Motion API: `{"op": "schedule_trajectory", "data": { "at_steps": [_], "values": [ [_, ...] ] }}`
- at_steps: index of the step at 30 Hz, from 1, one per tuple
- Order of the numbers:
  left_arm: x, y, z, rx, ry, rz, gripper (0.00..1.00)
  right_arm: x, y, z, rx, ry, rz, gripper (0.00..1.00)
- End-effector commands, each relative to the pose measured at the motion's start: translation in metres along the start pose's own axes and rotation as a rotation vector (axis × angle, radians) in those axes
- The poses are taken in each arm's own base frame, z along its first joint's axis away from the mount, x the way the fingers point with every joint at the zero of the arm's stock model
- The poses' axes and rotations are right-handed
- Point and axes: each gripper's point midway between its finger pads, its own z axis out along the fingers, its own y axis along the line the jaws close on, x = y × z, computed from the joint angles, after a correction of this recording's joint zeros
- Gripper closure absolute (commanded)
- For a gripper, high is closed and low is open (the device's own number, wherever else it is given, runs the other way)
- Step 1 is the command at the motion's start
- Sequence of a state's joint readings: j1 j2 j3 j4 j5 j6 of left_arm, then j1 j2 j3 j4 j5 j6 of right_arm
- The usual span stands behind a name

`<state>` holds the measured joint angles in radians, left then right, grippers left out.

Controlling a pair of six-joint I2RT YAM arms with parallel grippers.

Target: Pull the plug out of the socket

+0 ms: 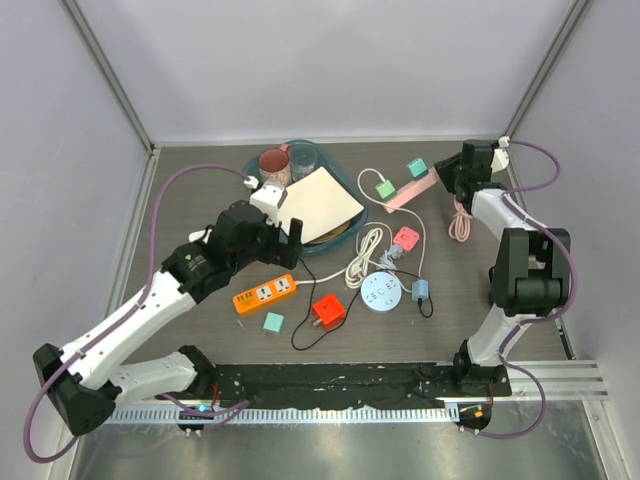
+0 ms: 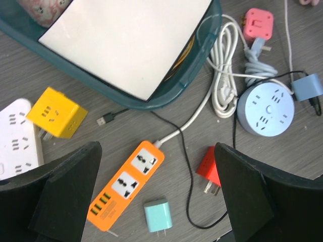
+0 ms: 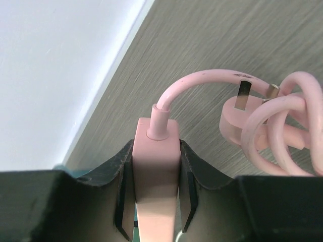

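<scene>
A pink power strip point(image 1: 405, 194) lies at the back right with two green plugs in it, one near its left end point(image 1: 385, 187) and one near its middle point(image 1: 417, 167). My right gripper point(image 1: 447, 181) is shut on the strip's right, cord end; in the right wrist view the pink strip point(image 3: 156, 166) sits tight between the fingers point(image 3: 187, 201) of the gripper point(image 3: 155, 194). My left gripper point(image 1: 283, 240) is open and empty, hovering above an orange power strip point(image 2: 126, 184). Its fingers point(image 2: 60, 196) stand wide apart around the gripper's middle point(image 2: 156, 201).
A teal tray point(image 1: 350, 190) holds a cup, a glass and white paper. Near the orange strip point(image 1: 266, 294) lie a teal charger point(image 2: 158, 216), red plug point(image 2: 208, 171), yellow cube point(image 2: 55, 113), white strip point(image 2: 15, 136), round blue socket point(image 2: 266, 109) and pink plug point(image 2: 257, 23). The pink cord coil point(image 3: 282, 131) lies right.
</scene>
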<state>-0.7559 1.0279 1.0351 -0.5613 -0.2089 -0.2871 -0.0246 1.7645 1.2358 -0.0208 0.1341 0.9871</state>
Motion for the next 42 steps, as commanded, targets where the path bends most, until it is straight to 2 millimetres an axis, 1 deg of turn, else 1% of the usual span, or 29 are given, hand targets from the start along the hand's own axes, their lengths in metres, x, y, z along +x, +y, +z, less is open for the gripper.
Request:
{"op": "schedule_trajectory", "data": {
  "at_steps": [1,2,3,4,5,7,8,9,10,11,12,13,14,15,16,18,19,21,23,24,26,28,29,35,36,39,40,41,42],
  "values": [
    [-0.054,-0.027,0.006,0.102,-0.118,-0.021,0.02,-0.030,0.086,-0.056,-0.390,-0.064,-0.178,0.99],
    [-0.063,-0.034,0.013,0.124,-0.118,-0.016,0.02,-0.027,0.082,-0.058,-0.392,-0.062,-0.181,0.99],
    [-0.069,-0.038,0.017,0.130,-0.115,-0.012,0.02,-0.033,0.086,-0.068,-0.411,-0.087,-0.179,0.99],
    [-0.075,-0.040,0.022,0.132,-0.114,-0.005,0.02,-0.035,0.089,-0.073,-0.431,-0.102,-0.199,0.99],
    [-0.089,-0.048,0.033,0.146,-0.104,0.011,0.02,-0.034,0.089,-0.077,-0.444,-0.100,-0.213,0.99],
    [-0.097,-0.053,0.046,0.162,-0.065,0.022,0.02,-0.031,0.096,-0.088,-0.489,-0.082,-0.233,0.99],
    [-0.127,-0.060,0.041,0.185,-0.112,0.014,0.02,-0.028,0.097,-0.090,-0.506,-0.067,-0.247,0.99],
    [-0.118,-0.070,0.062,0.223,-0.043,0.016,0.03,-0.027,0.102,-0.097,-0.533,-0.059,-0.255,0.99],
    [-0.126,-0.076,0.067,0.247,-0.043,0.011,0.03,-0.018,0.103,-0.102,-0.565,-0.020,-0.269,0.99],
    [-0.150,-0.085,0.063,0.285,-0.082,0.001,0.03,-0.015,0.103,-0.105,-0.579,-0.008,-0.273,0.99],
    [-0.141,-0.094,0.085,0.316,-0.026,-0.010,0.04,-0.011,0.103,-0.109,-0.597,0.006,-0.275,0.99],
    [-0.145,-0.099,0.090,0.336,-0.019,-0.021,0.04,-0.003,0.103,-0.116,-0.638,0.030,-0.283,0.99],
    [-0.163,-0.107,0.090,0.363,-0.046,-0.027,0.04,0.000,0.104,-0.120,-0.660,0.046,-0.280,0.99],
    [-0.151,-0.115,0.109,0.386,0.018,-0.042,0.06,0.003,0.105,-0.123,-0.677,0.058,-0.276,0.99],
    [-0.167,-0.122,0.109,0.406,-0.008,-0.050,0.07,0.011,0.103,-0.125,-0.694,0.097,-0.278,0.99],
    [-0.169,-0.131,0.120,0.443,0.006,-0.063,0.08,0.016,0.102,-0.129,-0.712,0.119,-0.286,0.99],
    [-0.166,-0.139,0.129,0.480,0.020,-0.068,0.08,0.021,0.098,-0.130,-0.710,0.132,-0.290,0.99],
    [-0.169,-0.147,0.136,0.521,-0.001,-0.076,0.08,0.019,0.096,-0.137,-0.715,0.113,-0.301,0.99],
    [-0.160,-0.150,0.149,0.527,0.012,-0.095,0.08,0.018,0.094,-0.143,-0.718,0.107,-0.307,0.99],
    [-0.164,-0.152,0.153,0.538,-0.011,-0.094,0.08,0.021,0.092,-0.144,-0.714,0.118,-0.306,0.99],
    [-0.153,-0.155,0.163,0.554,0.005,-0.101,0.09,0.022,0.095,-0.149,-0.734,0.131,-0.305,0.99],
    [-0.153,-0.160,0.168,0.579,-0.006,-0.103,0.09,0.024,0.095,-0.152,-0.741,0.146,-0.284,0.99],
    [-0.147,-0.162,0.175,0.586,0.014,-0.114,0.11,0.025,0.096,-0.154,-0.749,0.153,-0.280,0.99],
    [-0.139,-0.171,0.194,0.625,0.028,-0.132,0.16,0.034,0.095,-0.162,-0.769,0.190,-0.263,0.99],
    [-0.135,-0.171,0.200,0.624,0.038,-0.140,0.19,0.035,0.094,-0.162,-0.771,0.195,-0.259,0.99],
    [-0.129,-0.174,0.205,0.641,0.061,-0.148,0.25,0.038,0.093,-0.166,-0.782,0.202,-0.250,0.99],
    [-0.125,-0.175,0.209,0.644,0.072,-0.151,0.28,0.039,0.093,-0.168,-0.789,0.203,-0.249,0.99],
    [-0.123,-0.176,0.210,0.650,0.079,-0.155,0.36,0.040,0.093,-0.169,-0.792,0.205,-0.246,0.99],
    [-0.121,-0.177,0.212,0.656,0.083,-0.160,0.39,0.041,0.093,-0.171,-0.797,0.208,-0.250,0.99]
  ]
}}
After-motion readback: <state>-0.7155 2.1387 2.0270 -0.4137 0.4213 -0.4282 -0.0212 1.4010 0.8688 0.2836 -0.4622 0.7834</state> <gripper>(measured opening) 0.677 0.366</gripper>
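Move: Beyond the blue tray, the teal plug the left hand goes for sits on the raised pink power strip, about 26 cm ahead of that hand, 33 cm to its right and 10 cm below. The green plug stands some 6 cm nearer and 8 cm left of it; the tray's middle is roughly 22 cm ahead and 7 cm right of the left hand, 20 cm down. From the right hand, already gripping the strip's cord end, the teal plug is level ahead, about 7 cm left. Sweeping right about 25 cm and forward 14 cm, the left hand arcs up over the tray and then sinks towards the teal plug, wrist swinging clockwise and tipping down, its open fingers narrowing around the plug by about a third. The right hand keeps its grip on the pink strip and brings it left, back and up to meet the left hand, turning some 35 degrees counter-clockwise while its fingers tip upward. ##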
